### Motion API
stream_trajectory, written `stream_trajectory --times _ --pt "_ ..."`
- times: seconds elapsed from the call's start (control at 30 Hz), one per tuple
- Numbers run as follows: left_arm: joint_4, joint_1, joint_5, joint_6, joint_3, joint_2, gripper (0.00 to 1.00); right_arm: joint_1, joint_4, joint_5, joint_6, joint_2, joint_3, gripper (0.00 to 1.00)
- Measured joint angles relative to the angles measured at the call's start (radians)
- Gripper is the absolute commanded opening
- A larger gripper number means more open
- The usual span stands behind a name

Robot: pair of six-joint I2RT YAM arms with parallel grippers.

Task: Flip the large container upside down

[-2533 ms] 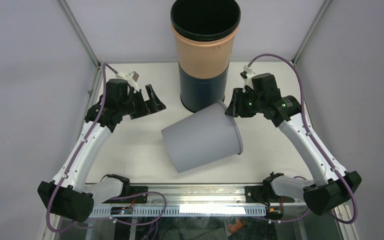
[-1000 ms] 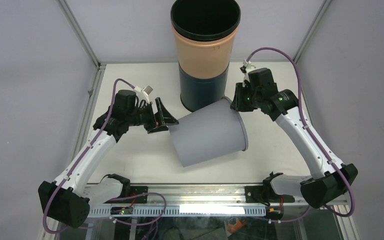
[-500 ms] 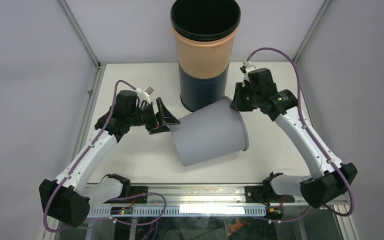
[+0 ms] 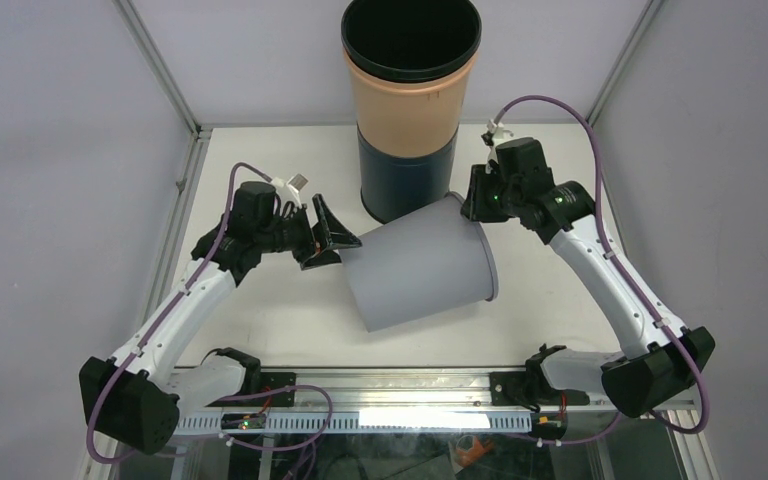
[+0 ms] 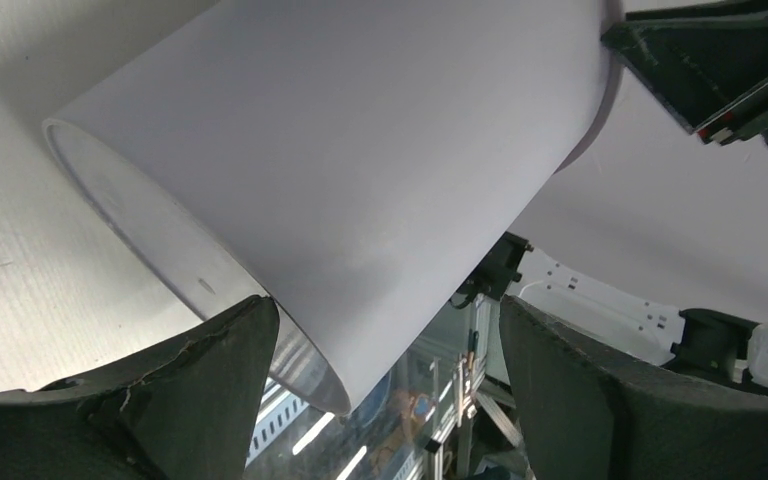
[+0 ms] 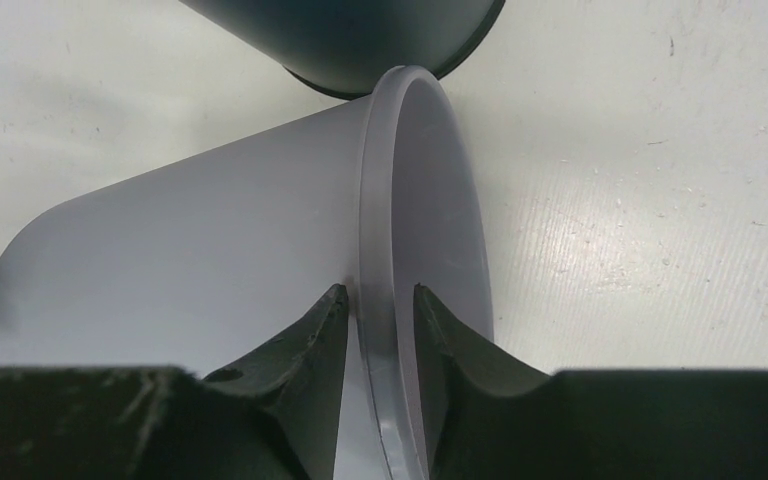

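The large container [image 4: 420, 275], a pale grey bucket, lies tilted on its side mid-table, mouth toward the right rear. My right gripper [image 4: 472, 208] is shut on its rim, one finger outside the wall and one inside, as the right wrist view shows [image 6: 380, 295] on the container [image 6: 190, 260]. My left gripper [image 4: 340, 248] stands open at the container's closed bottom end. In the left wrist view the container [image 5: 340, 160] fills the frame, its bottom edge reaching between the wide-spread jaws of the left gripper [image 5: 385, 320]; the left finger [image 5: 210, 370] is close to the base.
A tall stack of bins [image 4: 407, 110], orange over navy with a dark liner, stands right behind the container's rim; its base [image 6: 360, 40] nearly touches the rim. Frame posts flank the white table [image 4: 260, 310]. The table's front rail runs below the container.
Since the earliest frame the left gripper swung right to the container's bottom end, and the container shifted slightly right. Over the last second the scene is almost still.
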Motion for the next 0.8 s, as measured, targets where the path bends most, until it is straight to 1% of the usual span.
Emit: stream_trajectory --times 0.17,0.27,0.33,0.43,0.67,0.8 --pt "0.085 -0.007 -0.019 -0.075 -0.003 -0.018 0.83 0.000 0.007 0.040 0.000 -0.001 -0.005 0.33" --pt "0.133 -0.044 -0.032 -0.103 -0.002 -0.016 0.83 -0.001 0.010 0.078 -0.003 -0.001 -0.006 0.35" --pt "0.137 -0.080 -0.040 -0.113 0.018 -0.001 0.83 -0.008 0.011 0.101 -0.006 0.000 -0.006 0.35" --pt "0.136 -0.112 -0.049 -0.118 0.068 0.036 0.84 -0.021 0.011 0.143 -0.019 0.000 -0.006 0.34" --pt "0.139 -0.116 -0.074 -0.127 0.198 0.080 0.85 -0.030 0.019 0.197 -0.031 0.000 -0.027 0.32" --pt "0.214 -0.117 -0.074 -0.141 0.277 0.108 0.85 -0.029 -0.026 0.175 -0.025 0.008 -0.079 0.31"
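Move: The left hand is at the large container's base end, its wide-open fingers around the base lip; the container's middle lies about 15 cm to its right, 3 cm ahead and 8 cm below. The tall dark-blue and peach stack stands roughly 23 cm ahead and 12 cm right of the left hand. For the right hand, already pinching the rim, the container's middle is some 10 cm left, 4 cm back and 10 cm below; the stack is 15 cm ahead and 14 cm left. Upward and ever faster, the left hand goes about 12 cm, also drifting some 5 cm right and 4 cm forward, fingers tipping up and staying wide open astride the base lip to lever that end up. The right hand keeps its pinch on the rim, shifts about 4 cm right while turning slightly clockwise, then sinks some 3.5 cm at the end. ##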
